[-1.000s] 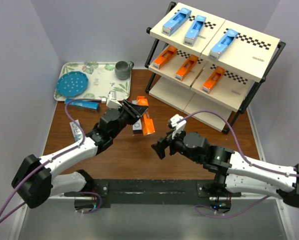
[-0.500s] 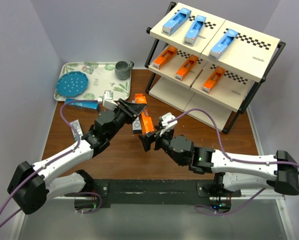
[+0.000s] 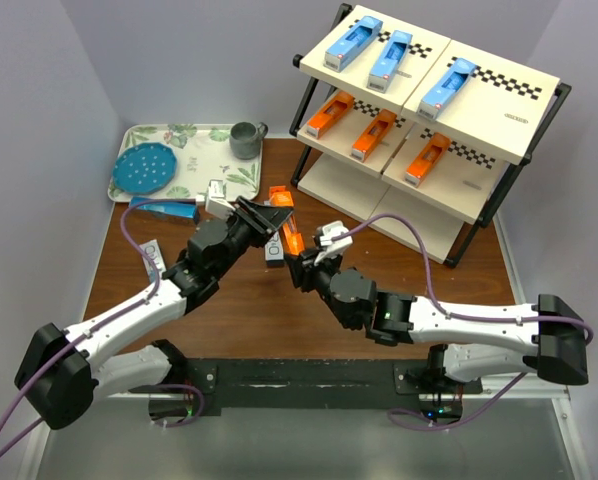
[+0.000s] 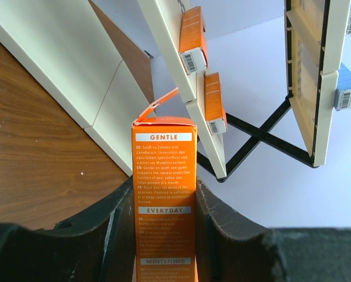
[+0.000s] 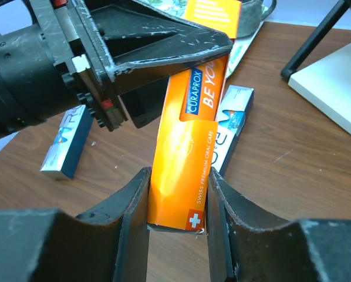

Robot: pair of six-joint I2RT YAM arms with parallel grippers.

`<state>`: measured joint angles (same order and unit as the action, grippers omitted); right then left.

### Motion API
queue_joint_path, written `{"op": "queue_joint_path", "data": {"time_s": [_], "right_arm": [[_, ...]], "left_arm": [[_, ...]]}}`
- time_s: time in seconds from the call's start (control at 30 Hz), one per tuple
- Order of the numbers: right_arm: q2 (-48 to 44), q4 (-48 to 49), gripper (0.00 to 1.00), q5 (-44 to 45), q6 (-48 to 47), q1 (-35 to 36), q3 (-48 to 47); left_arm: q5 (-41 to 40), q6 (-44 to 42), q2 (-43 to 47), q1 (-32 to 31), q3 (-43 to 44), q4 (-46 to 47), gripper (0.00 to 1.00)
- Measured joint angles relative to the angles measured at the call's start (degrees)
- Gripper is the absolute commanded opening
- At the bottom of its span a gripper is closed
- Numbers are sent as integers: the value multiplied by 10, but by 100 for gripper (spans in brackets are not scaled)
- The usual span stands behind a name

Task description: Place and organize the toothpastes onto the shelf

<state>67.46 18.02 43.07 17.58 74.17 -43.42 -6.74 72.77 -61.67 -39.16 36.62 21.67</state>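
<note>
One orange toothpaste box [image 3: 290, 236] hangs tilted above the table, gripped at both ends. My left gripper [image 4: 164, 183] is shut on its upper part, whose top flap stands open. My right gripper [image 5: 178, 176] is shut on the lower end of the same box [image 5: 187, 147]. The shelf [image 3: 499, 112] stands at the back right, with three light blue boxes [image 3: 390, 57] on the top tier and three orange ones [image 3: 373, 135] on the middle tier. A grey-and-teal box [image 5: 231, 126] lies on the table under the held box.
Another grey-and-teal box [image 3: 154, 258] and a blue box [image 3: 169, 208] lie on the table at the left. The leaf-patterned tray [image 3: 204, 140] at the back left carries a blue plate [image 3: 146, 167] and a grey mug [image 3: 245, 140].
My right gripper has moved left up to the orange box and shut on its lower end. The left gripper has kept its hold, shifting only slightly.
</note>
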Motion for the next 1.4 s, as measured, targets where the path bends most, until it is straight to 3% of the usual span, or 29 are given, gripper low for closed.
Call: {"op": "queue_joint_path", "data": {"time_s": [0.17, 0.3, 0.53, 0.67, 0.93, 1.2, 1.4], "right_arm": [[-17, -40, 17, 0, 5, 1, -1], [-64, -116, 16, -6, 19, 1, -1], [-177, -344, 13, 9, 92, 1, -30], [-218, -523, 13, 54, 150, 1, -94], [-196, -839, 14, 169, 300, 1, -277], [-137, -933, 14, 230, 417, -34, -314], [-119, -908, 15, 230, 342, -160, -291]], "left_arm": [[6, -25, 9, 0, 0, -1, 79], [-3, -73, 42, 0, 0, -9, 92], [-95, -230, 134, 0, 4, -75, 95], [-171, -337, 186, 0, 6, -108, 97], [-302, -493, 257, 0, -21, -128, 100], [-349, -556, 269, 0, -67, -139, 100], [-361, -589, 268, 0, -74, -140, 100]]}}
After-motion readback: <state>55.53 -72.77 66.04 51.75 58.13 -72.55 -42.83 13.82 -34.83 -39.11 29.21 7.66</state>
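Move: The orange toothpaste is in both my hands: its middle is some 6 cm ahead of my right hand, 2 cm left and 1 cm up, and 3 cm back and 1 cm right of my left. The free right end of the middle shelf lies about 42 cm right, 20 ahead and roughly level from my right hand; the last shelved orange box, 32 right, 25 ahead. On the table, some 25 cm below my left hand, the silver box lies 8 ahead, 2 left. I hand the orange toothpaste over: my left fingers open wide and let go, and that hand draws off about 18 cm to the left, rising a little and sinking again while it rolls and turns left. Keeping its pinch on the near end, my right hand carries the box some 27 cm right, rising about 5 cm net and swinging clockwise roughly 45 degrees towards the free end of the middle shelf. ##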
